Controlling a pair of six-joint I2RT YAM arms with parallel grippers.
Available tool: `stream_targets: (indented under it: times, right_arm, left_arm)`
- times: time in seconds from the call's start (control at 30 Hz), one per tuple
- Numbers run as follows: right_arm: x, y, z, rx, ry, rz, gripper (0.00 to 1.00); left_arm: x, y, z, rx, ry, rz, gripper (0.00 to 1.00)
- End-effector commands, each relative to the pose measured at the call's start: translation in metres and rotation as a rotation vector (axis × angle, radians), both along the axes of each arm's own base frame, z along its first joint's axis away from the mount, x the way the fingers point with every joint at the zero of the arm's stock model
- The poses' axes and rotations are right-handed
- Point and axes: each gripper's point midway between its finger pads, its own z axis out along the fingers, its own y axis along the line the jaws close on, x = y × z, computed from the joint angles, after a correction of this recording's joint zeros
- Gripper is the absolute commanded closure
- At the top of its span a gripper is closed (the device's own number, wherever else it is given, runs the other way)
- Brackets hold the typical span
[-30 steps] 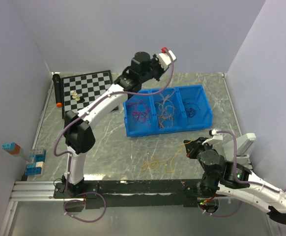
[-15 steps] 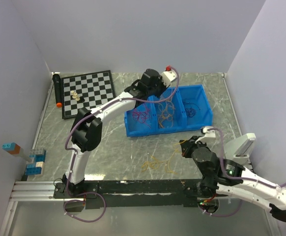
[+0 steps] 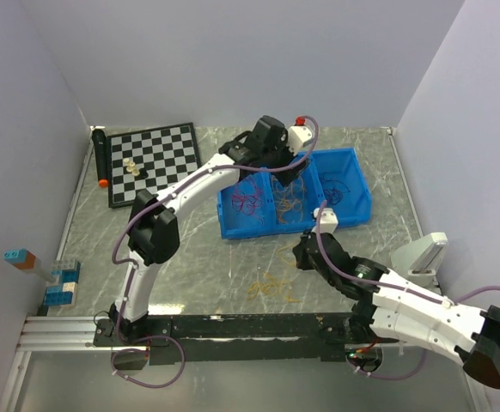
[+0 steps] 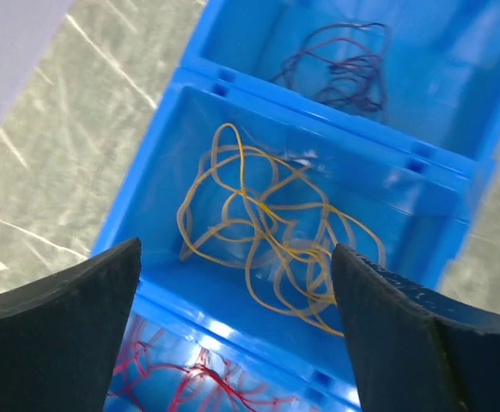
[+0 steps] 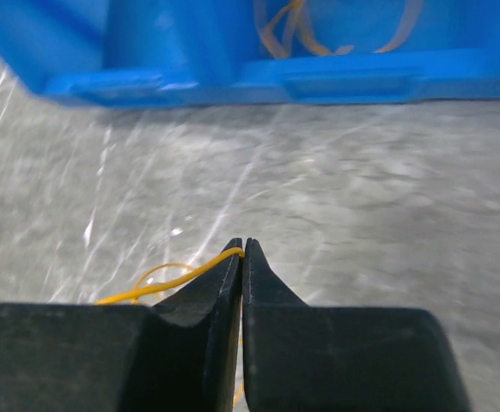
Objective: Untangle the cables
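Note:
A blue three-compartment bin (image 3: 353, 157) holds red cables (image 3: 248, 202) on the left, yellow-orange cables (image 3: 289, 199) in the middle and purple cables (image 3: 332, 191) on the right. My left gripper (image 4: 233, 318) is open and empty above the bin, over its yellow cables (image 4: 267, 232), with the red ones (image 4: 190, 386) below and the purple ones (image 4: 340, 64) beyond. My right gripper (image 5: 243, 247) is shut on a yellow-orange cable (image 5: 160, 281) just in front of the bin's near wall (image 5: 259, 81). A loose yellow-orange tangle (image 3: 271, 286) lies on the table; my right gripper (image 3: 301, 255) is just right of it.
A chessboard (image 3: 153, 159) with a few pieces lies at the back left, a black marker (image 3: 100, 159) beside it. Coloured blocks (image 3: 57, 279) sit at the left edge. A white box (image 3: 420, 253) stands at the right. Walls close in three sides.
My left gripper has come down from above the bin's back to over its compartments. My right arm has reached forward and left toward the bin, drawing the yellow-orange cable with it.

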Motion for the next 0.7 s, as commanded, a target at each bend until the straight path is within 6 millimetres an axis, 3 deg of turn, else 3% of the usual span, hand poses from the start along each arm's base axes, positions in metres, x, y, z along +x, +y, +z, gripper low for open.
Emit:
stream_targets:
  times: [0.0,0.1,0.23,0.3,0.43,0.67]
  right_arm:
    - [0.002,0.043,0.020,0.104,-0.026,0.180,0.89]
    - [-0.007,0.063,0.009,0.106,0.038,0.287,0.68]
    - [-0.020,0.083,-0.012,0.104,0.154,0.382,0.47]
    - [-0.023,0.087,-0.022,0.094,0.201,0.395,0.43]
    - [-0.031,0.098,-0.020,0.120,0.234,0.460,0.41]
    - [-0.055,0.108,-0.020,0.146,0.293,0.580,0.38]
  left_arm:
    - [-0.007,0.027,0.075,-0.133,0.037,0.022,0.02]
    - [0.005,0.066,0.114,-0.225,0.066,0.090,0.02]
    - [0.015,0.137,0.142,-0.283,0.057,0.184,0.01]
    - [0.009,0.165,0.147,-0.296,0.047,0.215,0.01]
    - [-0.011,0.206,0.148,-0.250,0.006,0.254,0.01]
    - [-0.037,0.255,0.160,-0.281,-0.029,0.303,0.01]
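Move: The right hand, with a yellow strand still shut in its fingertips, has the rest of that yellow cable spread about 5 cm back, 7 to the left and 9 below. The box's orange cable is some 21 cm ahead of it. The already open left hand is over the box: the orange cable is about 4 cm ahead, 2 right and 17 below it, the red cable 2 ahead and 12 left. The yellow cable is roughly 24 back and 6 left of it. The right fingers open and let go of the yellow strand while the hand swings left and back about 10 cm, sinking over the yellow cable, turning counter-clockwise some 30 degrees and tipping further down. The left hand, holding nothing and staying open, sweeps left about 24 cm and rises well clear of the box towards the chessboard. ##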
